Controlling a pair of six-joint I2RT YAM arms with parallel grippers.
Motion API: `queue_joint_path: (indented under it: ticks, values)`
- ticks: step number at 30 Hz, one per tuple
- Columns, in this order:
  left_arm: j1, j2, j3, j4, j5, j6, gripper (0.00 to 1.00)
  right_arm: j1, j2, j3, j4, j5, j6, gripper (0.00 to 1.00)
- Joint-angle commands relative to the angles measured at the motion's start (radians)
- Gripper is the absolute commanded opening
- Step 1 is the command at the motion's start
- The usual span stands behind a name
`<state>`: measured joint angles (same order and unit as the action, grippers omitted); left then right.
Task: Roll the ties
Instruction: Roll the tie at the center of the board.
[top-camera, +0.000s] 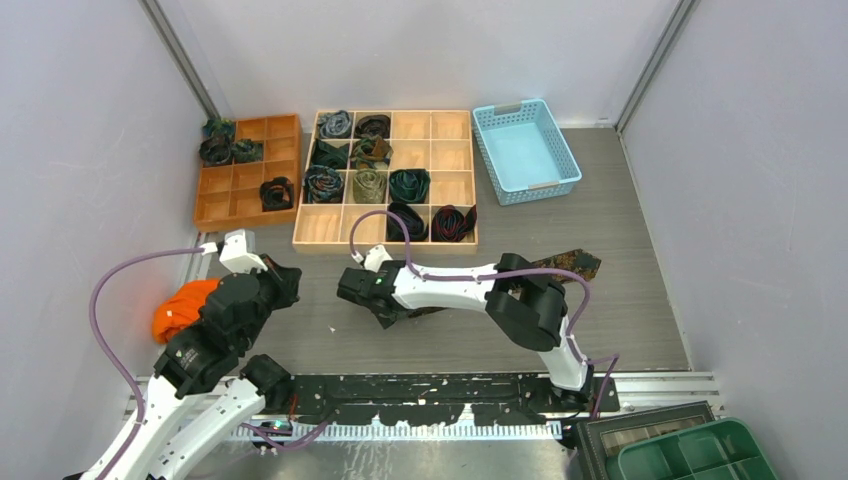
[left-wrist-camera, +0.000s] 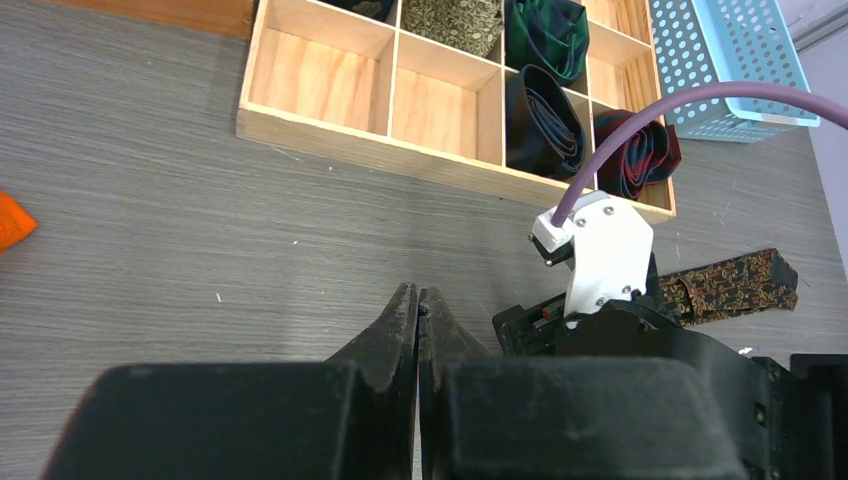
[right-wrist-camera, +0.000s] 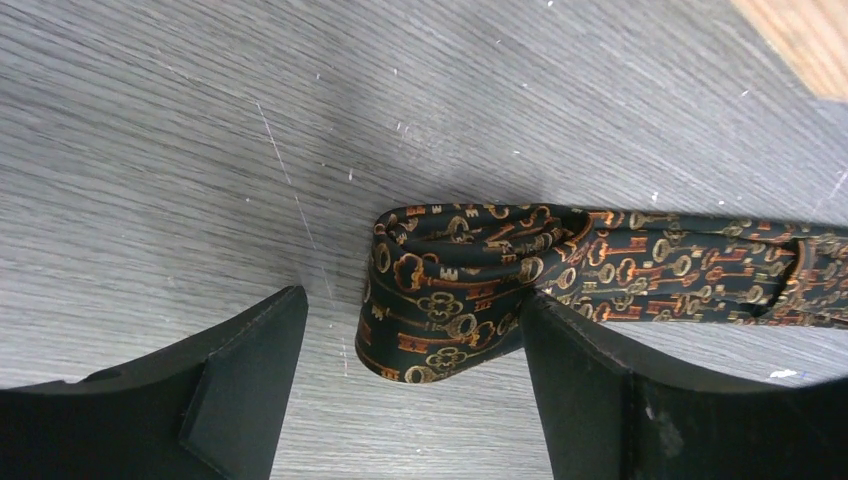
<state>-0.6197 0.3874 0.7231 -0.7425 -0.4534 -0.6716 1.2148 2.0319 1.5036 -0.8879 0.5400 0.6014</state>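
Observation:
A dark tie with gold and orange keys (right-wrist-camera: 640, 255) lies as a strip on the grey table. Its near end is curled into a small loose roll (right-wrist-camera: 450, 300). My right gripper (right-wrist-camera: 412, 305) is open around that roll. The right finger (right-wrist-camera: 600, 390) touches it and the left finger (right-wrist-camera: 250, 370) stands apart from it. From above, the right gripper (top-camera: 375, 300) is at mid-table and the tie's far end (top-camera: 570, 264) shows behind the arm. My left gripper (left-wrist-camera: 418, 300) is shut on nothing, hovering left of the right gripper (left-wrist-camera: 600, 320).
Several rolled ties fill a light wooden tray (top-camera: 412, 125) at the back, and a few more sit in an orange tray (top-camera: 240, 185). A blue basket (top-camera: 525, 150) stands back right. An orange cloth lump (top-camera: 180, 305) lies by the left arm, and a green bin (top-camera: 700, 455) sits front right.

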Motion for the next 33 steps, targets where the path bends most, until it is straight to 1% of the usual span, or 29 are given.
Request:
queue_joint_path:
  ticks: [1,4,10,13,17,21,26,30,31,33]
  values:
    - [0.002,0.001,0.019,0.019,-0.024,0.015,0.0,-0.016,0.028,-0.005,0.022,-0.052,0.042,0.79]
    - [0.002,0.002,0.021,0.015,-0.037,0.021,0.0,-0.027,0.034,-0.02,0.044,-0.094,0.051,0.7]
    - [0.002,0.014,0.029,0.033,-0.029,0.047,0.0,-0.065,0.037,-0.055,0.072,-0.162,0.106,0.48]
    - [0.001,0.026,0.034,0.047,-0.013,0.054,0.0,-0.076,0.001,-0.085,0.106,-0.151,0.127,0.39]
    - [0.002,0.04,0.038,0.073,0.011,0.062,0.0,-0.079,-0.083,-0.121,0.164,-0.132,0.147,0.25]
    - [0.002,0.068,0.044,0.107,0.04,0.074,0.0,-0.082,-0.204,-0.187,0.289,-0.215,0.163,0.24]
    - [0.003,0.127,0.061,0.145,0.079,0.078,0.0,-0.122,-0.318,-0.285,0.476,-0.4,0.214,0.23]
    - [0.002,0.152,0.066,0.181,0.098,0.078,0.0,-0.166,-0.368,-0.373,0.601,-0.521,0.252,0.23]
    - [0.003,0.158,0.068,0.188,0.102,0.078,0.0,-0.179,-0.374,-0.399,0.639,-0.588,0.268,0.23]
    - [0.003,0.176,0.071,0.195,0.109,0.078,0.0,-0.206,-0.382,-0.457,0.713,-0.648,0.299,0.23]
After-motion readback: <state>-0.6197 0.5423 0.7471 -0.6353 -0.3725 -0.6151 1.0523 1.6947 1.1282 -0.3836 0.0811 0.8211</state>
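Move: The rolled end of the tie lies between my right hand's open fingers, about 1 cm ahead, 1 cm to the right and 2 cm below. The tie's far end is some 38 cm to that hand's right and 10 cm ahead. In the wooden box, the black rolled tie is about 20 cm ahead and 3 cm right, the red-striped one 20 cm ahead and 12 cm right. From my left hand the rolled end lies roughly 17 cm right, 1 cm ahead and 21 cm lower. I lower my right hand another 1.5 cm and close its fingers from nearly wide open until they pinch the tie's rolled end. Keeping that grip, I lift about 5 cm and go 4 cm left, rolling the hand some 40 degrees, its left side rising, so the fingers swing towards the left. My empty left hand, shut, drifts about 3 cm right and a little forward, high above the board. ##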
